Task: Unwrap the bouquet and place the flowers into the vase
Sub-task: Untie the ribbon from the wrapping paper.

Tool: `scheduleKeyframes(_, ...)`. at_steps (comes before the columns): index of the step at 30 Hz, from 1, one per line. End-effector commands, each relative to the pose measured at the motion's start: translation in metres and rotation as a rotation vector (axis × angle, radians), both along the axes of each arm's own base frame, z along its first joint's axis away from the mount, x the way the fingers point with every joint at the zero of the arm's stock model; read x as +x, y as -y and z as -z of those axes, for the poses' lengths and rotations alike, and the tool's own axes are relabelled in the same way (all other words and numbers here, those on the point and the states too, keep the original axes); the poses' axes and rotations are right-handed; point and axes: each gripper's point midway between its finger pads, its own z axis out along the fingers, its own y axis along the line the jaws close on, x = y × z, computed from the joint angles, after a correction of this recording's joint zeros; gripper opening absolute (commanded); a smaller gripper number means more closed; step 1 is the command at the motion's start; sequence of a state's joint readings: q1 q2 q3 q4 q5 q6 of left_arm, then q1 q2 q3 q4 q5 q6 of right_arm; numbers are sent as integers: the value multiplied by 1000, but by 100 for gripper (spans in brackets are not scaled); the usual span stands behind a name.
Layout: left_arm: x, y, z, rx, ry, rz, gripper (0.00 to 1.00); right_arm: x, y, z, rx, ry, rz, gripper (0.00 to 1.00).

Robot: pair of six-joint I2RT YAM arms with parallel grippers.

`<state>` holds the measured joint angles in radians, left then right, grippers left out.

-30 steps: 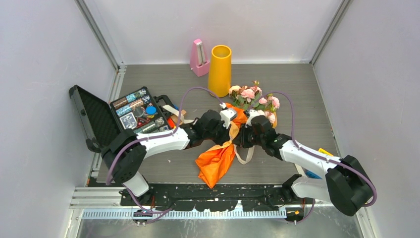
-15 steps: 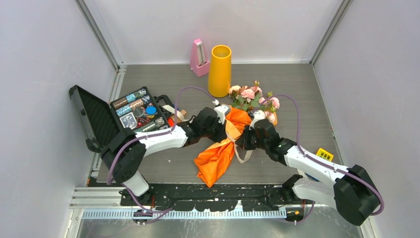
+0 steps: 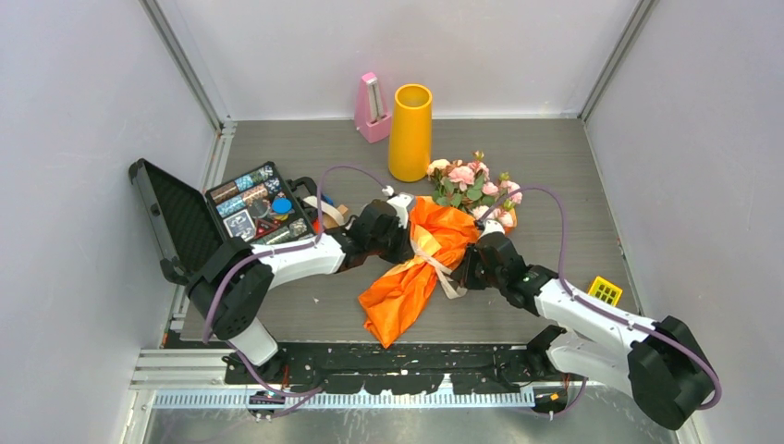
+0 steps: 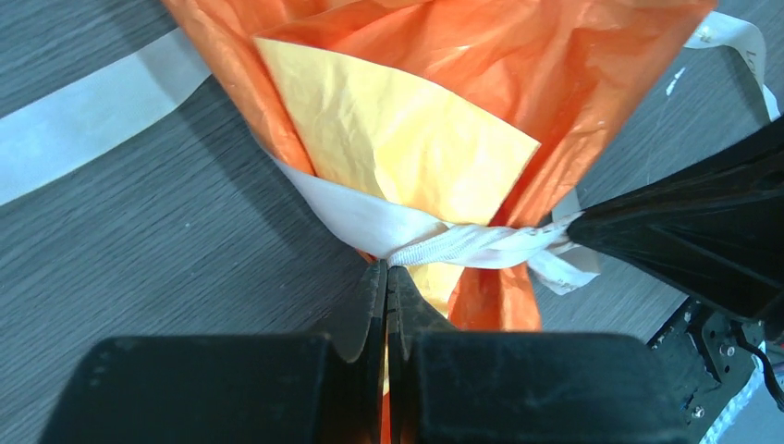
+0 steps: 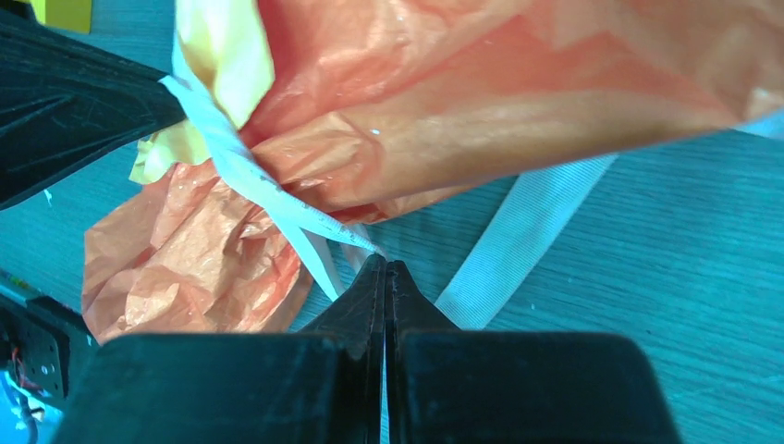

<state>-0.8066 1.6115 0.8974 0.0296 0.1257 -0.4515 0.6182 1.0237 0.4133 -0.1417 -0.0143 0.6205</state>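
The bouquet (image 3: 421,264) lies mid-table, its crinkled orange paper (image 4: 518,74) tied at the neck by a beige ribbon (image 4: 481,242). The pink flowers (image 3: 471,180) poke out at its far end, close to the yellow-orange vase (image 3: 410,132), which stands upright at the back. My left gripper (image 4: 386,268) is shut on the ribbon at the left side of the neck. My right gripper (image 5: 385,264) is shut on a ribbon strand (image 5: 268,190) at the opposite side. The ribbon runs taut between the two. A loose ribbon tail (image 5: 518,245) lies flat on the table.
A pink metronome (image 3: 372,108) stands left of the vase. An open black case (image 3: 254,208) full of small items sits at the left. A small yellow object (image 3: 605,291) lies by the right arm. Walls close in on three sides.
The right gripper has shut on the ribbon. The two grippers have drawn apart, left going left and right going right, stretching the ribbon and uncovering more orange paper.
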Motion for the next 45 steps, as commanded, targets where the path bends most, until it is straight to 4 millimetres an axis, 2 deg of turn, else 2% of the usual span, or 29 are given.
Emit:
scheduleKeyframes(1,12,-11,-2,-38,-9,-95,0,2,19,2,-24,-18,142,0)
scheduleKeyframes(6,8,-12,8,-66,-57,-114,0,-3,20,5,-4,-36,163,0)
scheduleKeyframes(9,6,-11,6,-76,-47,-95,0,-4,19,5,3,-35,157,0)
scheduleKeyframes(12,6,-10,-5,-78,2,-42,13,-4,16,3,14,-29,142,0)
scheduleKeyframes(18,6,-13,-40,-36,170,86,38,-3,10,-2,44,-20,116,0)
scheduleKeyframes(24,-8,0,-63,3,332,263,49,-3,7,-5,56,-13,103,0)
scheduleKeyframes(34,-6,25,-50,39,358,366,51,-3,6,-6,57,-10,95,0)
scheduleKeyframes(45,-2,34,-37,50,342,387,48,-2,4,-5,57,-11,90,0)
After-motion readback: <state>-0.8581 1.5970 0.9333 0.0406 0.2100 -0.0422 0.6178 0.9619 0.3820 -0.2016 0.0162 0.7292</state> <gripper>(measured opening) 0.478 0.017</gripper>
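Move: The ribbon's knot lies some 4 cm to the left gripper's right, 3 cm back and 3 cm below; the gripper already pinches a strand of it. From the right gripper, shut on the ribbon's other strand, the knot is about 5 cm left and 3 cm ahead, slightly lower. From the left gripper, the flowers lie roughly 13 cm ahead and 13 cm right, the vase 17 cm straight ahead, and the wrapping's narrow tail 12 cm back and 4 cm left. Draw the left gripper's strand about 1 cm further left and down, then open the fingers halfway to let go. Lift some 6 cm, swinging right and a little back over the ribbon, then sink nearly 3 cm with the open fingertips straddling the knot from above, turning clockwise about 20 degrees and tipping the fingers up. Keep the right gripper shut on its strand, easing right and back, then holding. ##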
